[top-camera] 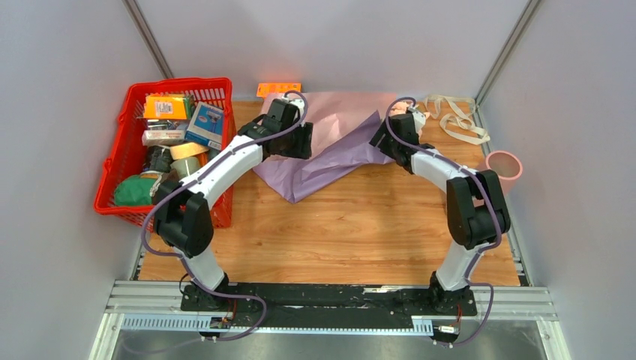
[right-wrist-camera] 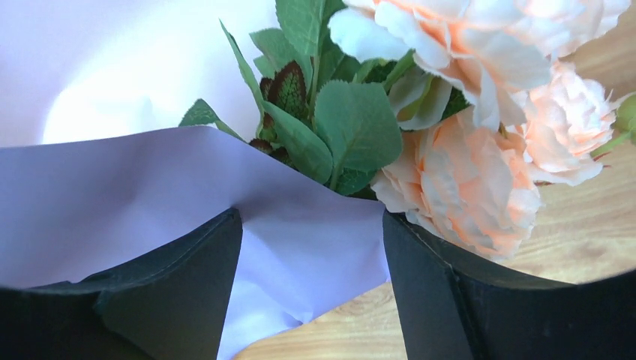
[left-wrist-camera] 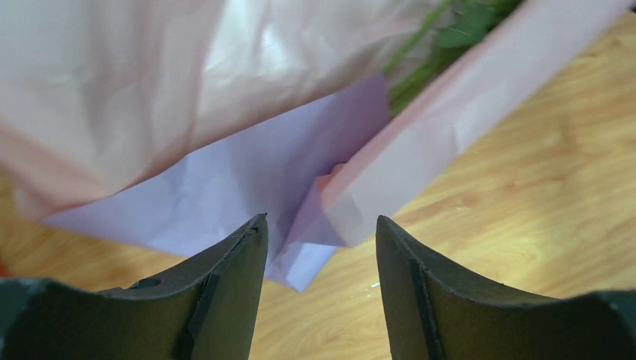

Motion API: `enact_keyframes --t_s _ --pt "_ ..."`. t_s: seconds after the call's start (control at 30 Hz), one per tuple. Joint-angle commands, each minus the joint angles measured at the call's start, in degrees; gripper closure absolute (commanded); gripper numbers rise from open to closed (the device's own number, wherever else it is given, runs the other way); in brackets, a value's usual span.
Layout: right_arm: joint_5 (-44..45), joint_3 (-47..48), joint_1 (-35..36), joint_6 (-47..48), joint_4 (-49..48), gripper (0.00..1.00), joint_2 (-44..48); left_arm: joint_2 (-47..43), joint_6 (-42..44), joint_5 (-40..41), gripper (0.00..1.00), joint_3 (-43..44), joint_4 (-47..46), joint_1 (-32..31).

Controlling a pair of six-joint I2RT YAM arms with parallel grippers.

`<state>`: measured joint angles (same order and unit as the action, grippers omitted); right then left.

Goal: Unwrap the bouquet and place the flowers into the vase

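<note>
The bouquet lies at the back of the table with its lilac paper [top-camera: 330,146] spread out and the cream ribbon [top-camera: 459,120] lying loose to the right. Peach-pink flowers [right-wrist-camera: 465,180] with green leaves [right-wrist-camera: 352,127] rest on the sheet. My left gripper [left-wrist-camera: 321,225] is open over a folded corner of the paper [left-wrist-camera: 247,180], pinching nothing; green stems [left-wrist-camera: 442,45] show beyond. My right gripper [right-wrist-camera: 311,217] is open with the paper's edge [right-wrist-camera: 300,232] lying between its fingers, and the blooms are against its right finger. The pink vase [top-camera: 504,166] stands at the table's right edge.
A red basket [top-camera: 120,161] full of groceries stands at the left, close beside my left arm. An orange tag [top-camera: 278,88] lies at the back edge. Bare wooden table [top-camera: 337,225] stretches in front of the paper.
</note>
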<state>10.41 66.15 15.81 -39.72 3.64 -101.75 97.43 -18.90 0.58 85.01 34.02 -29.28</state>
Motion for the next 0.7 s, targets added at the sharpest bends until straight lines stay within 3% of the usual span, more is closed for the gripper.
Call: enact_keyframes --t_s 0.0,0.3,0.43,0.5,0.67 --pt "0.66 4.42 -0.61 4.21 -2.50 0.27 -1.78 1.62 3.86 -11.91 0.36 1.39 -8.26 -0.78" --pt "-0.04 12.33 -0.78 8.61 -2.41 0.27 -6.26 7.33 10.89 -10.95 0.35 2.96 -11.17 -3.33" --pt "-1.01 16.19 -0.79 11.59 -2.23 0.28 -8.63 9.09 11.34 -10.08 0.39 4.37 -11.34 -3.50" --pt "-1.97 17.08 -0.79 12.56 -1.80 0.28 -8.46 9.10 11.34 -10.07 0.44 4.46 -11.87 -3.59" --pt "-2.33 13.93 -0.70 12.48 -1.01 0.28 0.39 7.87 10.72 -7.97 0.79 4.29 -13.27 -3.94"
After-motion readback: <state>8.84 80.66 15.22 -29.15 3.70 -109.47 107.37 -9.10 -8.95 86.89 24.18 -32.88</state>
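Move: Just off the left hand's fingers, the raised near flap of the purple wrapping paper lies about 7 cm to the right, 1 cm ahead and 5 cm lower; the flowers are some 24 cm right and 10 cm ahead, the orange box 7 cm left and 15 cm ahead. At the right hand's open fingertips is the flap's other end, about 1 cm ahead; the flowers lie roughly 8 cm ahead and 7 cm right of that hand, the ribbon 7 cm ahead and 18 cm right. Sweeping right about 7 cm and then sinking some 4 cm to the raised flap, the left hand turns clockwise and starts closing its fingers at the paper's edge. Meanwhile the right hand, fingers still wide open against the flap, pushes the paper forward about 6 cm while rising nearly 4 cm and tipping slightly up, beside the flowers. ##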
